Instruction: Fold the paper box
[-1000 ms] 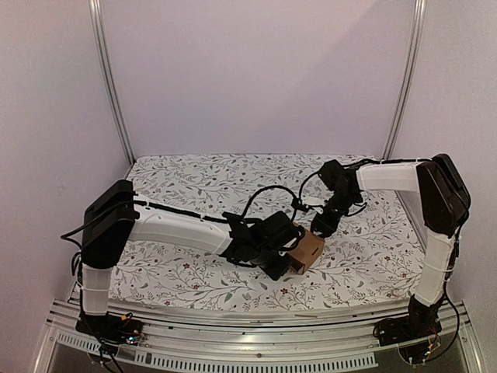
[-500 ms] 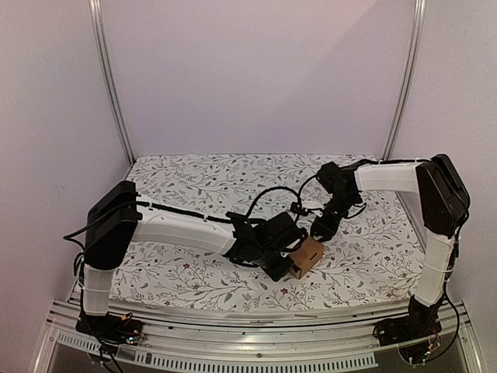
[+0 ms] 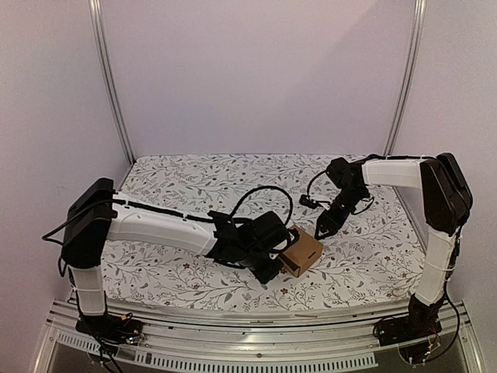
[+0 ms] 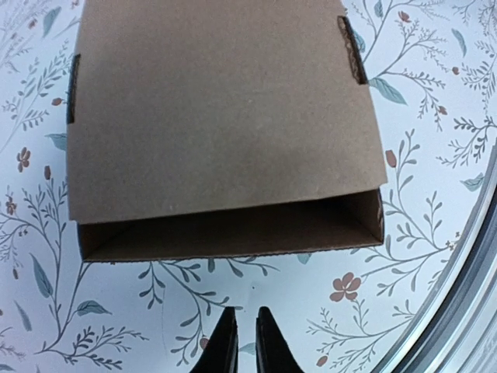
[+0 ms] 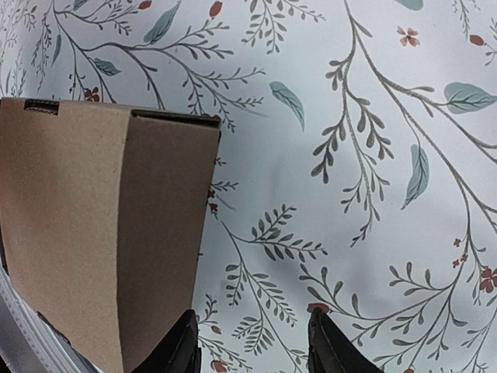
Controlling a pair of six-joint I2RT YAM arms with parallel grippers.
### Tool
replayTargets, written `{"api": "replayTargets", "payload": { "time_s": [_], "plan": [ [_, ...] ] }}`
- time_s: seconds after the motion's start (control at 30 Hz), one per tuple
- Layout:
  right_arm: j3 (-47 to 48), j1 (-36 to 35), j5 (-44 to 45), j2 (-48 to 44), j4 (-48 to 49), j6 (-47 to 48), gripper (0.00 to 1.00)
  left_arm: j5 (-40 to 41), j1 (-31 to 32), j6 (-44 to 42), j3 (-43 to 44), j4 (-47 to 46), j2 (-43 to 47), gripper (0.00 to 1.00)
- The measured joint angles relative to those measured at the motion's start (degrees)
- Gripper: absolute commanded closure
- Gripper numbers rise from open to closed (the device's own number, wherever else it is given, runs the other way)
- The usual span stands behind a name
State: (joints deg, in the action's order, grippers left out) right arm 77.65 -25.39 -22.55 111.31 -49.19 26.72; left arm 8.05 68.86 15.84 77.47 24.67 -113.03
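The paper box (image 3: 304, 253) is a small brown carton standing on the flowered cloth near the front middle. In the left wrist view the paper box (image 4: 221, 109) fills the upper frame. Its top panel hangs over a side that gapes open toward me. My left gripper (image 4: 241, 338) is shut and empty, a short way back from that opening; in the top view the left gripper (image 3: 275, 268) sits just left of the box. My right gripper (image 5: 252, 346) is open and empty, with the paper box (image 5: 93, 225) beside its left finger. In the top view the right gripper (image 3: 321, 231) hovers at the box's far right corner.
The flowered cloth (image 3: 194, 183) covers the table. A metal rail (image 3: 256, 315) runs along its near edge, close to the box, and the rail (image 4: 474, 272) shows at the right of the left wrist view. Two upright poles (image 3: 109, 85) stand at the back corners.
The left arm has drawn back to the left, its elbow swinging outward. The right wrist has shifted a little right and its jaws have widened slightly. The box has barely moved.
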Motion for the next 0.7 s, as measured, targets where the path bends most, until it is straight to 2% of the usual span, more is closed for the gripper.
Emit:
{"api": "replayTargets", "payload": {
  "time_s": [0.2, 0.5, 0.7],
  "plan": [
    [0.0, 0.17, 1.11, 0.02, -0.15, 0.0, 0.53, -1.29, 1.62, 0.04, 1.53, -0.57, -2.69, 0.93],
    [0.24, -2.12, -0.98, 0.74, -1.55, 0.74, 0.55, -2.91, 2.4, -0.42, 14.6, 1.14, -12.33, 0.94],
    [0.74, -2.95, -1.53, 1.36, -2.4, 1.84, 0.55, -3.04, 3.87, 0.13, 17.42, 3.41, -13.75, 0.93]
  ]
}}
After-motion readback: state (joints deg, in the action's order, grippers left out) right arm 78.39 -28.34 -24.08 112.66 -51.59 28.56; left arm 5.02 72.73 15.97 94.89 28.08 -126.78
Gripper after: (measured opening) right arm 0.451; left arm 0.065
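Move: The paper box stands about 6 cm ahead of the left hand and 6 cm to its right, its middle some 2 cm lower, with its open side turned towards these almost shut fingers. Its near corner is about 6 cm to this hand's right and 1 cm back, and the table's near edge lies roughly 10 cm behind the hand. From the right hand the box is about 5 cm left, 4 cm back and slightly lower. The left fingers, nearly shut, come up against the box's open side by its near corner, after dipping back and down about 2 cm and then sweeping some 7 cm to the right. The right hand first waits, then pushes one finger against the box's far right side, going about 2 cm back and 1.5 cm left with its fingers still half open. ##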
